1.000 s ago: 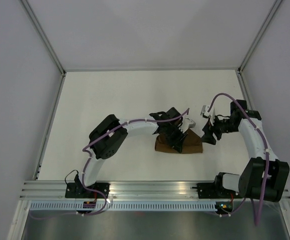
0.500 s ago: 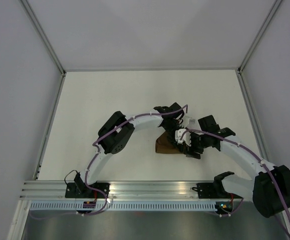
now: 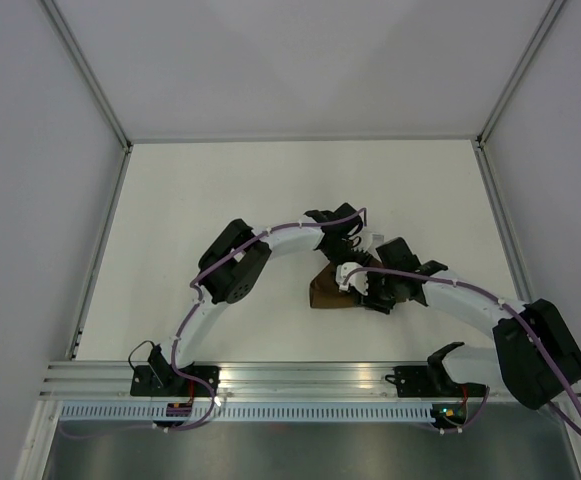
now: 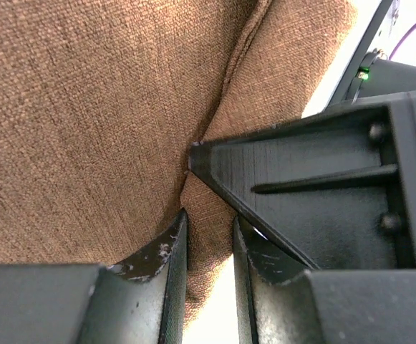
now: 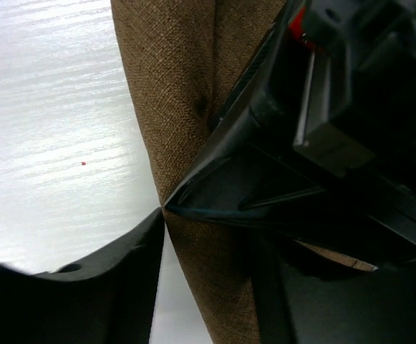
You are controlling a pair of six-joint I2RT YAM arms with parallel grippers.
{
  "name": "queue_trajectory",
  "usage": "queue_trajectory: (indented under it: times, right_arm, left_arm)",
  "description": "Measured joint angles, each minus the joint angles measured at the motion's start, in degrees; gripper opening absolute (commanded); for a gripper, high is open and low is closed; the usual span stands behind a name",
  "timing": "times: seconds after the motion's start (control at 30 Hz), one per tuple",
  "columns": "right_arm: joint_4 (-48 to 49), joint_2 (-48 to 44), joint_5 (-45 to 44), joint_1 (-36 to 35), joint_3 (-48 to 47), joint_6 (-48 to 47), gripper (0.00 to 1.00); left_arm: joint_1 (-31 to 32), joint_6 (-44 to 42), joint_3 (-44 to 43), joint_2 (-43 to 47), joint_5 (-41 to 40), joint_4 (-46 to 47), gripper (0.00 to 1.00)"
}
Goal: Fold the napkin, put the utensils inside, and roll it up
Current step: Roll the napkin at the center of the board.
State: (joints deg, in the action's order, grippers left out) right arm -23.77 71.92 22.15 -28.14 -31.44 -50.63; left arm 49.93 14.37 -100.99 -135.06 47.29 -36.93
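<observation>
The dark-brown napkin (image 3: 322, 291) lies bunched mid-table, mostly covered by both grippers. My left gripper (image 3: 350, 258) reaches it from behind. In the left wrist view its fingers (image 4: 209, 222) are shut on a raised fold of the napkin (image 4: 86, 107). My right gripper (image 3: 365, 288) comes in from the right. In the right wrist view its jaws (image 5: 208, 236) stand open on either side of the napkin's folded edge (image 5: 172, 86), with a sliver of table showing beside the left finger (image 5: 114, 279). The two grippers' fingers cross closely. No utensils are in sight.
White table top (image 3: 220, 200) runs out to the enclosure walls and the aluminium rail (image 3: 300, 375) at the near edge. The two arms bend toward each other over the napkin, and their wrists crowd the space above it.
My right arm has swung in from the right side to the napkin, and its jaws have narrowed around the cloth edge. The left gripper has kept its hold and turned in place.
</observation>
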Motion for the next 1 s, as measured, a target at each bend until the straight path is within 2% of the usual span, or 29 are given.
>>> queue_trajectory:
  times: [0.1,0.23,0.4,0.67,1.0]
  right_arm:
    - [0.33,1.01,0.20,-0.02,-0.31,0.61,0.27]
    - [-0.20,2.32,0.57,-0.02,-1.31,0.02,0.21]
    - [-0.74,4.20,2.12,0.31,-2.73,-0.83,0.20]
    - [-7.10,11.41,8.50,4.35,-9.01,-5.29,0.19]
    - [-19.37,24.30,16.20,7.85,-20.92,-13.18,0.20]
  left_arm:
    - [-0.15,1.03,0.09,-0.02,-0.07,0.11,0.39]
    - [-1.01,3.06,1.86,0.55,-0.17,1.97,0.46]
    - [-1.64,4.74,5.86,3.72,-2.25,4.76,0.52]
    - [-3.98,6.49,13.22,11.17,-8.57,11.32,0.54]
    - [-9.60,10.03,32.15,28.44,-17.31,26.56,0.54]
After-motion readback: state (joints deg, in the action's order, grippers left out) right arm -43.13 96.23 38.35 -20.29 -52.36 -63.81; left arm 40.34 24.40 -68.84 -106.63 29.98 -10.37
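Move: The stretch of the napkin's rolled near edge being worked is already pinched by the left fingers, and another stretch lies between the right fingers, still partly open, about 3 cm right of the left hand at the same depth. From the left hand, the napkin's left end is some 13 cm left and level fore and aft; from the right hand, the napkin's right end is about 4 cm right and level. Right pinches the rolled edge, fingertips tipping back 20 degrees; left releases, withdrawing about 12 cm left, forward and up. ##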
